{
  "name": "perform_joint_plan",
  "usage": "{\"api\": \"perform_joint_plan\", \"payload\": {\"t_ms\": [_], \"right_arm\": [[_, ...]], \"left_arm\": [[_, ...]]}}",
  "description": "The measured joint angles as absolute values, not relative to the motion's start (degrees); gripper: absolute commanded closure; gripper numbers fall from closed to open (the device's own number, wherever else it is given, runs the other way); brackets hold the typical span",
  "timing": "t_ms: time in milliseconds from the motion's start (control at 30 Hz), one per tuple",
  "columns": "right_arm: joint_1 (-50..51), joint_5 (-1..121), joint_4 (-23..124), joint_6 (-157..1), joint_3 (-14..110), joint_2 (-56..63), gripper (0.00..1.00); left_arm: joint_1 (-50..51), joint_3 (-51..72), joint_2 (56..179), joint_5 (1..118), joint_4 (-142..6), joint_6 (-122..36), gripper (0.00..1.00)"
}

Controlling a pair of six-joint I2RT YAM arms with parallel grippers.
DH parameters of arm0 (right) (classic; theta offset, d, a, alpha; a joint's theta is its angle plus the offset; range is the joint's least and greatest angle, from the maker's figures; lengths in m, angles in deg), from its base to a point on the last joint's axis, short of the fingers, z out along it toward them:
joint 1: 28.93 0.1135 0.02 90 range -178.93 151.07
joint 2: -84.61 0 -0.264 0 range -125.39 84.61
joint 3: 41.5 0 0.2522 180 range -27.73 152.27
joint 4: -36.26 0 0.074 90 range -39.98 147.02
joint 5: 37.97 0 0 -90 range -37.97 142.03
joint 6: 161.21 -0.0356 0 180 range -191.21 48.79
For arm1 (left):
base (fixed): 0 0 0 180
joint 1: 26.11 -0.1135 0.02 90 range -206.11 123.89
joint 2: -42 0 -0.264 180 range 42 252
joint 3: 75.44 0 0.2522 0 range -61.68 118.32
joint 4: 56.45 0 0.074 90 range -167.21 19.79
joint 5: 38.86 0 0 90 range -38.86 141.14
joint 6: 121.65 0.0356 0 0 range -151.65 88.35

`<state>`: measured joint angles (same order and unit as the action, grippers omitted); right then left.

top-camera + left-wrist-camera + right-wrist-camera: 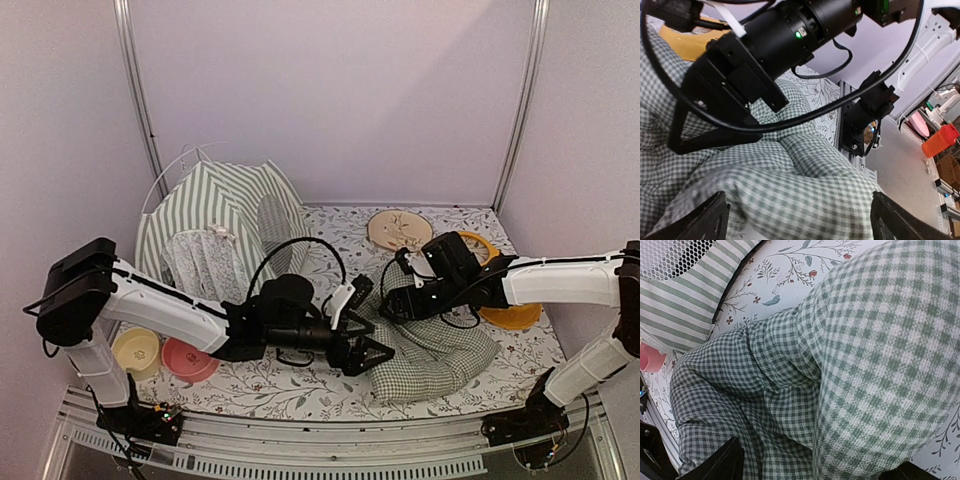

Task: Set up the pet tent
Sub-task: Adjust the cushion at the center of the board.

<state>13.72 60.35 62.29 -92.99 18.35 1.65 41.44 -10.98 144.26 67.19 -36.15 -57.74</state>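
Note:
The pet tent (225,215), green-and-white striped with thin white poles, stands at the back left with its lace curtain (200,262) facing front. In the right wrist view the pet tent's (682,305) striped cloth and mesh fill the upper left corner. A checked cloth (435,355) lies crumpled at front right. My left gripper (377,357) is open at the cloth's left edge. In its wrist view the left gripper (800,222) has cloth (790,175) bulging between its spread fingers (695,220). My right gripper (396,305) hovers open over the cloth's far side. Seen from the wrist, the right gripper (815,470) is wide open above folded cloth (790,390).
A beige patterned plate (400,230), a yellow ring (482,246) and an orange plate (512,316) lie at back right. A pale yellow bowl (135,350) and a pink bowl (188,360) sit at front left. The two arms nearly meet mid-table on the floral cloth (300,385).

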Motion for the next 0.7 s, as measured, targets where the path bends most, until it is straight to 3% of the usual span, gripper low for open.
{"api": "perform_joint_plan", "payload": {"t_ms": [700], "right_arm": [[13.7, 61.0, 63.2, -92.0, 18.2, 3.1, 0.14]], "left_arm": [[41.2, -25.1, 119.1, 53.8, -68.2, -68.9, 0.00]]}}
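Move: The gray-green checked cushion lies rumpled under both hands: its middle is about 8 cm to the left hand's right, 2 cm ahead and 11 cm below. From the left hand, the pink bowl stands some 41 cm left and about level, the tent roughly 36 cm left and 24 cm ahead. From the right hand, the cushion's middle is about 7 cm back, 7 cm right and 6 cm below; the round board is some 21 cm ahead, 5 cm right. Drawing off to the left with its fingers kept wide open, the left hand travels about 13 cm away from the cushion's middle towards the pink bowl's side, rising a little first, then sinking to some 4 cm below its starting height. Meanwhile the fingers, pointing right, dip more steeply towards the cloth and swing forward, the wrist turning nearly 30 degrees in all. ##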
